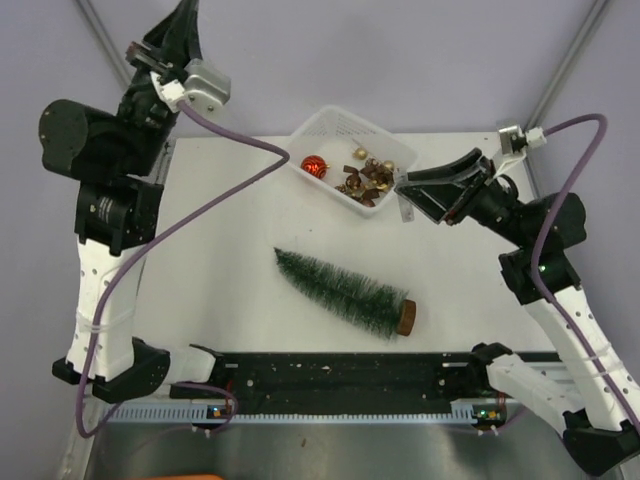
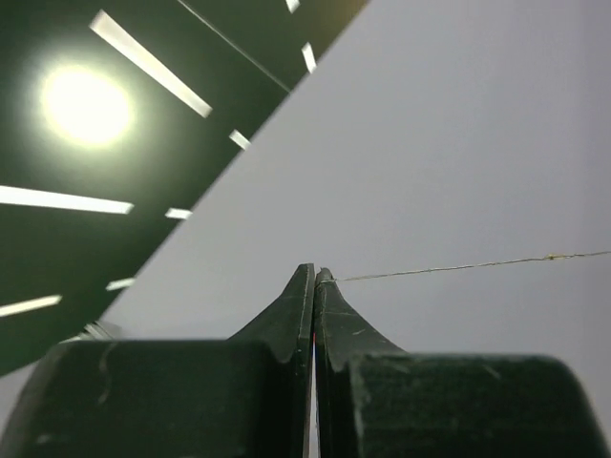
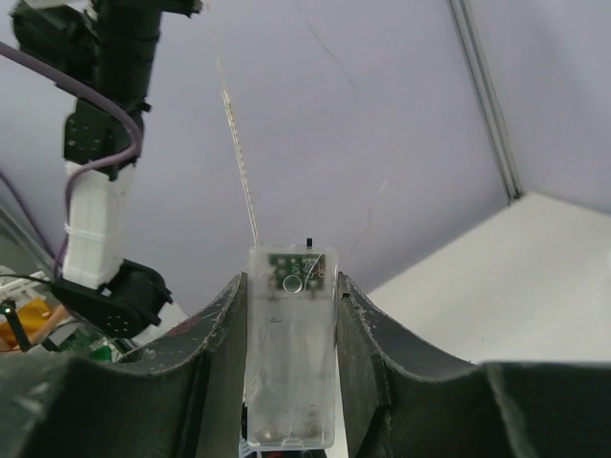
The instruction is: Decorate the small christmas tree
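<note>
The small christmas tree [image 1: 345, 292] lies on its side in the middle of the table, tip to the left, brown disc base to the right. Raised high at the back left, my left gripper [image 1: 186, 18] is shut on a thin light wire [image 2: 458, 267], pinched at its fingertips [image 2: 315, 275]. My right gripper [image 1: 407, 188] hovers beside the basket and is shut on a clear battery box [image 3: 291, 343], which fills the gap between its fingers [image 3: 291, 286]. The wire [image 3: 239, 153] runs up from the box toward the left arm [image 3: 105, 114].
A white basket [image 1: 340, 125] stands at the back of the table. It holds a red bauble [image 1: 314, 166] and gold ornaments [image 1: 365, 178]. A black rail [image 1: 340, 375] runs along the near edge between the arm bases.
</note>
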You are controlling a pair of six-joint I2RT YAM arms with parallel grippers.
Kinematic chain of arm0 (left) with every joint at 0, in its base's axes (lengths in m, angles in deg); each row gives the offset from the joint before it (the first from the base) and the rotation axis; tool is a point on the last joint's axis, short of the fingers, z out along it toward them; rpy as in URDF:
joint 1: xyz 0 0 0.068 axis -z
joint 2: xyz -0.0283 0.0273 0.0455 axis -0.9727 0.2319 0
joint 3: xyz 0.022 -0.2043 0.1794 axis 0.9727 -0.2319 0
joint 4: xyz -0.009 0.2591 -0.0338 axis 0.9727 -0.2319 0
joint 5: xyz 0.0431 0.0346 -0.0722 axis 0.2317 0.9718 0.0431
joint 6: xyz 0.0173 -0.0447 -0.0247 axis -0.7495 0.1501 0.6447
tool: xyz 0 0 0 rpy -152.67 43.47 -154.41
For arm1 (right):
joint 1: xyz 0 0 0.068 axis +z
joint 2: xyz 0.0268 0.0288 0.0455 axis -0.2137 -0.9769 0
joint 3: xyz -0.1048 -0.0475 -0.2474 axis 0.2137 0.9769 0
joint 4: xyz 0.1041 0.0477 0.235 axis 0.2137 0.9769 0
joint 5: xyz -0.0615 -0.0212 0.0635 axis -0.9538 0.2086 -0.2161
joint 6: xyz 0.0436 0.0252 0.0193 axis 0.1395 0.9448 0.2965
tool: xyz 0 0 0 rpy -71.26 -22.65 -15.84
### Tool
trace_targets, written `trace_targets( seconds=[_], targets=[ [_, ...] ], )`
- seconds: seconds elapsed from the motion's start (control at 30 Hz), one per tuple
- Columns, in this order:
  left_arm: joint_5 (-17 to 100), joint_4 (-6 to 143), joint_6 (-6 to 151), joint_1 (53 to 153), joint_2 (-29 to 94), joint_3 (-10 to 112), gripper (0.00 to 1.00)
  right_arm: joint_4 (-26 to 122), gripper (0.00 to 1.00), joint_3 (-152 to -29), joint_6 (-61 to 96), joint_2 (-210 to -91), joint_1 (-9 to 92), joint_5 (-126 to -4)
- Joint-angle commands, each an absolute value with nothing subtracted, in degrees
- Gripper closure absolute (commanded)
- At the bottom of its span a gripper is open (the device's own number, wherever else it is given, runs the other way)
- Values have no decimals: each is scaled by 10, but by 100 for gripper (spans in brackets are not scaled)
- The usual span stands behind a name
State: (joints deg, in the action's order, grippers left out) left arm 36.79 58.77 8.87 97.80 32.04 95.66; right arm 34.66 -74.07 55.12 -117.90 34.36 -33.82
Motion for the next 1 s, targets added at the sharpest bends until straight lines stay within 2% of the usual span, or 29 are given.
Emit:
trace_targets(
  seconds=[0.0,0.13,0.27,0.37,0.57,0.67,0.8,0.97],
  targets=[
    [414,755,15,960,312,1064,100,272,100,-798,596,-1197,345,-285],
    [368,810,-17,960,308,1092,100,275,100,-844,593,-1210,348,-275],
    [364,792,-47,960,291,1109,100,291,100,-846,591,-1207,353,-270],
    [385,690,-46,960,251,1086,100,304,100,-810,597,-1192,359,-264],
    [343,378,31,960,98,901,100,431,100,-686,553,-1115,412,-295],
    [314,272,49,959,41,801,100,474,100,-588,554,-1062,460,-339],
    [291,242,41,958,-26,669,100,524,100,-473,554,-1001,531,-430],
    [278,242,81,959,-55,594,100,545,100,-361,539,-1007,596,-496]
  ],
)
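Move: The left hand pinches the light string's wire and the right holds its battery box. The tree's middle lies about 21 cm to the left hand's right, 5 cm back and 66 cm below. It is some 11 cm to the right hand's left, 4 cm ahead and 43 cm below. From the right hand, the white basket is 11 cm to the left and 35 cm ahead, down on the table. Both hands rise about 8 cm drawing back, then sink some 30 towards the tree, keeping box and wire. ##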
